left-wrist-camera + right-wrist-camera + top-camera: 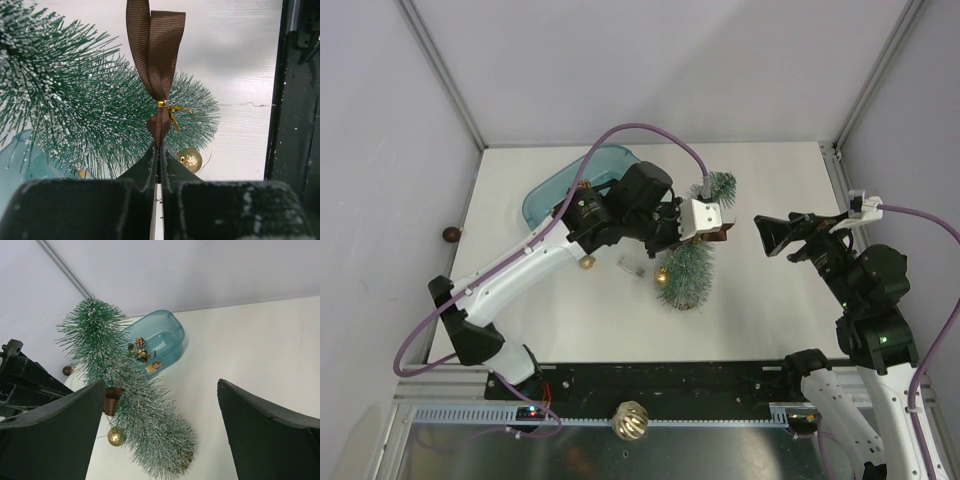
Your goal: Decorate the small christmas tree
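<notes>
The small christmas tree [692, 262] leans on the white table, its frosted tip [720, 185] pointing away from the arms. A gold bauble [662, 277] hangs at its left side, also in the left wrist view [190, 160]. My left gripper [715, 232] hovers against the tree's upper part, shut on the tail of a brown ribbon bow [157, 60]; the bow's loops stand out beyond the jaws in front of the needles [65, 100]. My right gripper [768, 236] stands open to the right of the tree, apart from it. From its wrist the tree [140, 410] shows between the fingers [55, 435].
A teal tub [560, 185] lies at the back left with small ornaments [140, 347] inside. Another gold bauble [587, 262] rests on the table under the left arm. A dark bauble [451, 234] lies off the table's left edge. A gold wire ball [630, 420] sits on the front rail.
</notes>
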`<state>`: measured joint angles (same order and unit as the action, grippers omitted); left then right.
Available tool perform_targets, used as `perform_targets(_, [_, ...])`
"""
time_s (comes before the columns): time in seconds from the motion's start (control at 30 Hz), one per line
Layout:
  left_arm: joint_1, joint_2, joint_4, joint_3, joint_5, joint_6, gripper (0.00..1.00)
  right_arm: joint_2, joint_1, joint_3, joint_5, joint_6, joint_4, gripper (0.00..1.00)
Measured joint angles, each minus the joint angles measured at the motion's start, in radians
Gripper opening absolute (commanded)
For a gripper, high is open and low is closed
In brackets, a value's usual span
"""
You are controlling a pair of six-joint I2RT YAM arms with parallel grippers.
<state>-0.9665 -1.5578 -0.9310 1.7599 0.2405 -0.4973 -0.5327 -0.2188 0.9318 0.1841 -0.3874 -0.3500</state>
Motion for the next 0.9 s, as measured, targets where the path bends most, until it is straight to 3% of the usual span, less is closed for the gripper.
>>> perform_targets(0.13, [0.000, 0.004, 0.001, -0.002, -0.010, 0.004, 0.18, 0.001, 0.000, 0.000, 0.000, 0.000, -0.005, 0.98])
perform_targets(0.3, [0.000, 0.021, 0.000, -0.027, -0.022, 0.018, 0.43, 0.002, 0.000, 0.000, 0.000, 0.000, -0.013, 0.98])
perform_targets(0.63, [0.000, 0.036, 0.000, -0.031, -0.040, 0.026, 0.52, 0.011, 0.000, 0.000, 0.000, 0.000, -0.020, 0.98])
perform_targets(0.77, [0.000, 0.040, 0.000, -0.031, -0.047, 0.026, 0.67, 0.013, 0.000, 0.000, 0.000, 0.000, -0.021, 0.98])
perform_targets(0.9, [0.000, 0.051, -0.002, -0.023, -0.046, 0.027, 0.94, 0.013, -0.001, 0.000, 0.000, 0.000, -0.023, 0.98])
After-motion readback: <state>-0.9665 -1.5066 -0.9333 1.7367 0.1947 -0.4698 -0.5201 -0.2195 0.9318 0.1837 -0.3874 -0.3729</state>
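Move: The brown bow is pinched in the left hand's fingertips, standing out some 4 cm to their right and roughly 1 cm lower, against the robot-facing side of the tree, whose middle is about 5 cm right, 1 cm ahead and 4 cm below the hand. The hanging gold ball sits 2 cm left, 3 cm back and 9 cm lower; the clear plastic piece lies 10 cm left, 8 cm ahead, 18 cm down. From the right hand the tree is about 13 cm left, 3 cm ahead, 12 cm below. The bow is let go at the tree: the left hand's shut fingers spread in two stages to about three-quarters open. While they part, the hand eases only about 1.5 cm to its left, away from the tree, turns barely at all, and rises roughly 1 cm at the very end. ##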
